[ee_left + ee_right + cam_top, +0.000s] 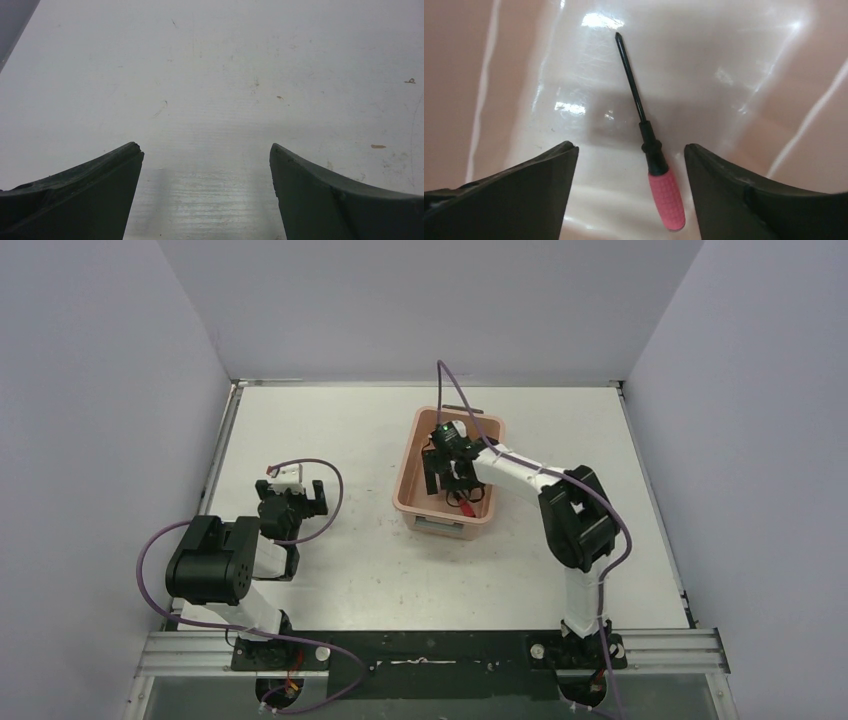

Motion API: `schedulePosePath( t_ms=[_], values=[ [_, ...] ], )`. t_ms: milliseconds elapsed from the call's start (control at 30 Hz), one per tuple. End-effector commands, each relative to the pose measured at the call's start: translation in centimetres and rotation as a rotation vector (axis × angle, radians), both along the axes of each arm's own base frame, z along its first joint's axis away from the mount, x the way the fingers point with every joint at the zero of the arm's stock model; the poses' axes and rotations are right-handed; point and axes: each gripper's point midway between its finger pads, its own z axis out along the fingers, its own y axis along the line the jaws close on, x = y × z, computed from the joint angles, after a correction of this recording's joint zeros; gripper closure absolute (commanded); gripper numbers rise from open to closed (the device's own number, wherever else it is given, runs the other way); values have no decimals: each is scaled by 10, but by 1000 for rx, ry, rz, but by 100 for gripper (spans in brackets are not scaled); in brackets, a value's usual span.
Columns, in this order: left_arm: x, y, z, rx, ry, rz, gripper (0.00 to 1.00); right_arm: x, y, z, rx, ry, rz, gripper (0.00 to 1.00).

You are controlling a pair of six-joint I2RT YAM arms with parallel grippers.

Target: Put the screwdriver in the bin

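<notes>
The screwdriver point(659, 180), red handle and slim black shaft, lies on the floor of the salmon-pink bin point(744, 60). My right gripper point(630, 150) hangs open just above it, its two fingers standing apart on either side of the handle without touching it. From above, the right gripper point(455, 478) is inside the bin point(413, 465), and a bit of the screwdriver point(470, 496) shows near the bin's front wall. Over bare table at the left, my left gripper point(296, 492) is open with nothing between its fingers point(90, 195).
The bin's walls rise close around the right gripper on all sides. Grey walls enclose the white table point(330, 430) at the left, back and right. A purple cable point(455, 390) arcs over the bin from the right arm.
</notes>
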Motion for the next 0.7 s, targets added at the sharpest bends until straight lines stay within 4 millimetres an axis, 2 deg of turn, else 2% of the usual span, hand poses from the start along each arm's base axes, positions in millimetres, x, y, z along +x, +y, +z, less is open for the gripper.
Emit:
schedulePosePath(
  t_ms=[0,67,200,300,367,433,500,600,667],
  values=[
    [6,-1,18,0,-68,-9,3,28,2,102,64,-239,-11,13],
    [7,0,19,0,-70,-8,3,30,-1,131,82,-302,3,1],
    [7,0,18,1,-69,-9,3,29,-11,191,124,-448,18,0],
    [6,-1,18,0,-68,-9,3,27,-38,226,128,-570,-29,0],
    [6,0,18,0,-67,-8,3,26,-68,242,129,-636,-104,0],
    [7,0,19,1,-69,-8,3,24,-105,252,132,-689,-191,0],
    [7,-1,18,0,-67,-9,3,21,-145,250,93,-733,-281,0],
    [7,0,18,1,-68,-8,3,11,-201,226,-5,-776,-391,0],
    [7,0,18,0,-69,-9,3,3,-229,207,-34,-783,-439,0]
  ],
)
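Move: The screwdriver, already let go, lies on the bin floor right under the right gripper, about 1 cm ahead, 1 cm to the right and 2 cm below. The bin's middle is some 5 cm ahead, 1 cm left and 3 cm above; its right rim is roughly 9 cm right, 5 cm ahead and 8 cm up. From the idle left gripper, the screwdriver is about 36 cm to the right, level ahead, and 4 cm below. Lift the right gripper steeply out of the bin, away from the released screwdriver, opening the fingers the rest of the way early in the rise. After about 20 cm of climb swing right over the bin's right rim, some 18 cm in all, topping out near 25 cm and just starting to sink. Tip the fingers up by roughly 45 degrees and turn the hand some 20 degrees clockwise. ##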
